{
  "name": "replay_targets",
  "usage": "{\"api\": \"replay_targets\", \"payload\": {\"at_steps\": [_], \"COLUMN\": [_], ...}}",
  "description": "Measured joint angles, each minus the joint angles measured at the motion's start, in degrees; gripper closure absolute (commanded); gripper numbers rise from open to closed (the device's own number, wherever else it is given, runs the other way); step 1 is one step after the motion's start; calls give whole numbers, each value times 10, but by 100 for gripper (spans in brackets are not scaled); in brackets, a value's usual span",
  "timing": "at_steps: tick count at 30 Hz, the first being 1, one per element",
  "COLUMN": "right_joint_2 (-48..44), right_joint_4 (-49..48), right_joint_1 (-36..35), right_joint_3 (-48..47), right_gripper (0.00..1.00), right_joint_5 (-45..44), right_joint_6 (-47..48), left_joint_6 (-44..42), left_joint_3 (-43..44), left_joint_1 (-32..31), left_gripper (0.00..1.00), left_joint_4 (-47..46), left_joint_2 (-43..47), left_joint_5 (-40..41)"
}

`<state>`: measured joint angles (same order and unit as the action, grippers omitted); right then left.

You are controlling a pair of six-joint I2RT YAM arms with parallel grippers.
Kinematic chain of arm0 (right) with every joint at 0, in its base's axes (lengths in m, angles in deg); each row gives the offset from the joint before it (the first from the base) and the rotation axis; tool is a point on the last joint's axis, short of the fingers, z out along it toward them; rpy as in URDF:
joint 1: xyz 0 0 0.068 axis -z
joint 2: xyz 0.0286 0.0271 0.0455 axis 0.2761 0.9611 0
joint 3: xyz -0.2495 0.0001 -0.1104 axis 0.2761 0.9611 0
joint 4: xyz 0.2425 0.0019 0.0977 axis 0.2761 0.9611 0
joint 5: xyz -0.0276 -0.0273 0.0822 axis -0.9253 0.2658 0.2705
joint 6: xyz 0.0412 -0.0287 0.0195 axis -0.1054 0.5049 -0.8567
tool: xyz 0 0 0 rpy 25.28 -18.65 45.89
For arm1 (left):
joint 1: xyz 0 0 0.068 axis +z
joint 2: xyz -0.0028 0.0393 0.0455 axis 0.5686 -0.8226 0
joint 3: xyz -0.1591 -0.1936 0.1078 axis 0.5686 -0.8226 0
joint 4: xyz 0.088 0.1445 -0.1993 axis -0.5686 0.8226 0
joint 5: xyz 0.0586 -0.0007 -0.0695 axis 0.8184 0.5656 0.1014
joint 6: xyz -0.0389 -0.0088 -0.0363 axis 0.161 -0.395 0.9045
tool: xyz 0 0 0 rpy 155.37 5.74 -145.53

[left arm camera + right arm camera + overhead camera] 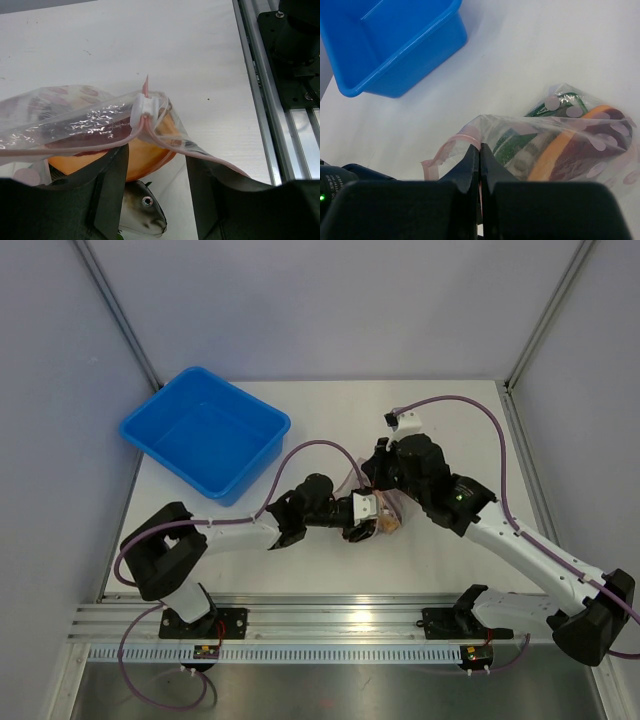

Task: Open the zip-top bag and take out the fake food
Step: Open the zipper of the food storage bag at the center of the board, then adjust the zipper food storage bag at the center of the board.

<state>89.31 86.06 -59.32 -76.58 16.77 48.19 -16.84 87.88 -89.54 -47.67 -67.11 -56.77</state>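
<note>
The zip-top bag (388, 522) is held up over the white table between both arms, clear and crinkly. Its pinkish zip strip (75, 145) splits at a white slider (145, 107). One strip runs left over my left finger and the other runs right over my right finger. My left gripper (156, 167) is open at the bag's mouth. Between its fingers lie an orange-tan piece of fake food (145, 160) and a grey fish (142, 210). My right gripper (480, 150) is shut on the bag's edge beside the zip strip (462, 134). Green vegetable (512, 145) and an orange, dark red piece (580, 150) show through the plastic.
An empty blue bin (250, 465) stands at the back left of the table, also seen in the right wrist view (420, 65). An aluminium rail (330, 615) runs along the near edge, with the arm bases on it. Grey walls close in the sides.
</note>
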Motion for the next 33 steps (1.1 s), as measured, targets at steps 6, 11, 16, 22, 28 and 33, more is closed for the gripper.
{"api": "replay_targets", "payload": {"at_steps": [6,11,16,22,28,33], "right_joint_2": [-13,-38,-51,-51,-45,-42], "right_joint_4": [-4,-10,-16,-21,-40,-48], "right_joint_1": [4,8,10,10,4,4], "right_joint_3": [11,24,31,34,36,38], "right_gripper": [100,100,100,96,58,35], "right_joint_5": [-10,-26,-37,-41,-35,-45], "right_joint_6": [-3,-4,-6,-6,-8,1], "left_joint_6": [-7,-16,-23,-22,-5,30], "left_joint_3": [14,39,50,50,23,-16], "left_joint_1": [-5,-12,-14,-14,-9,23], "left_gripper": [70,99,100,100,100,100], "left_joint_4": [9,23,32,32,1,-34], "left_joint_2": [-11,-24,-26,-26,-19,-10], "left_joint_5": [15,14,12,19,53,70]}}
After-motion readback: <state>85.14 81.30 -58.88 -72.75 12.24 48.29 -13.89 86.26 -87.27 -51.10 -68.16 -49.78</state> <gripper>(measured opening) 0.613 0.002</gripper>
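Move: The white zip slider sits about 3 cm to the right of my open left fingers, at their height and perhaps 1 cm farther forward. The hot dog lies below, some 4 cm right, 2 cm forward and 10 cm down, with the fish about 11 cm down, 1 cm right and 1 cm forward. My right hand still pinches the bag's lip; the slider is about 8 cm back, 3 cm right and 11 cm below it. I push my left fingers almost 2 cm right, towards the slider, and shut them fully at the zip strip, while my right hand draws the pinched lip about 2.5 cm right and slightly up. After a short hold I open the right fingers and let the lip go, and swing my left hand forward and left some 4 cm, turning it 10 degrees counter-clockwise with its fingers kept shut. ##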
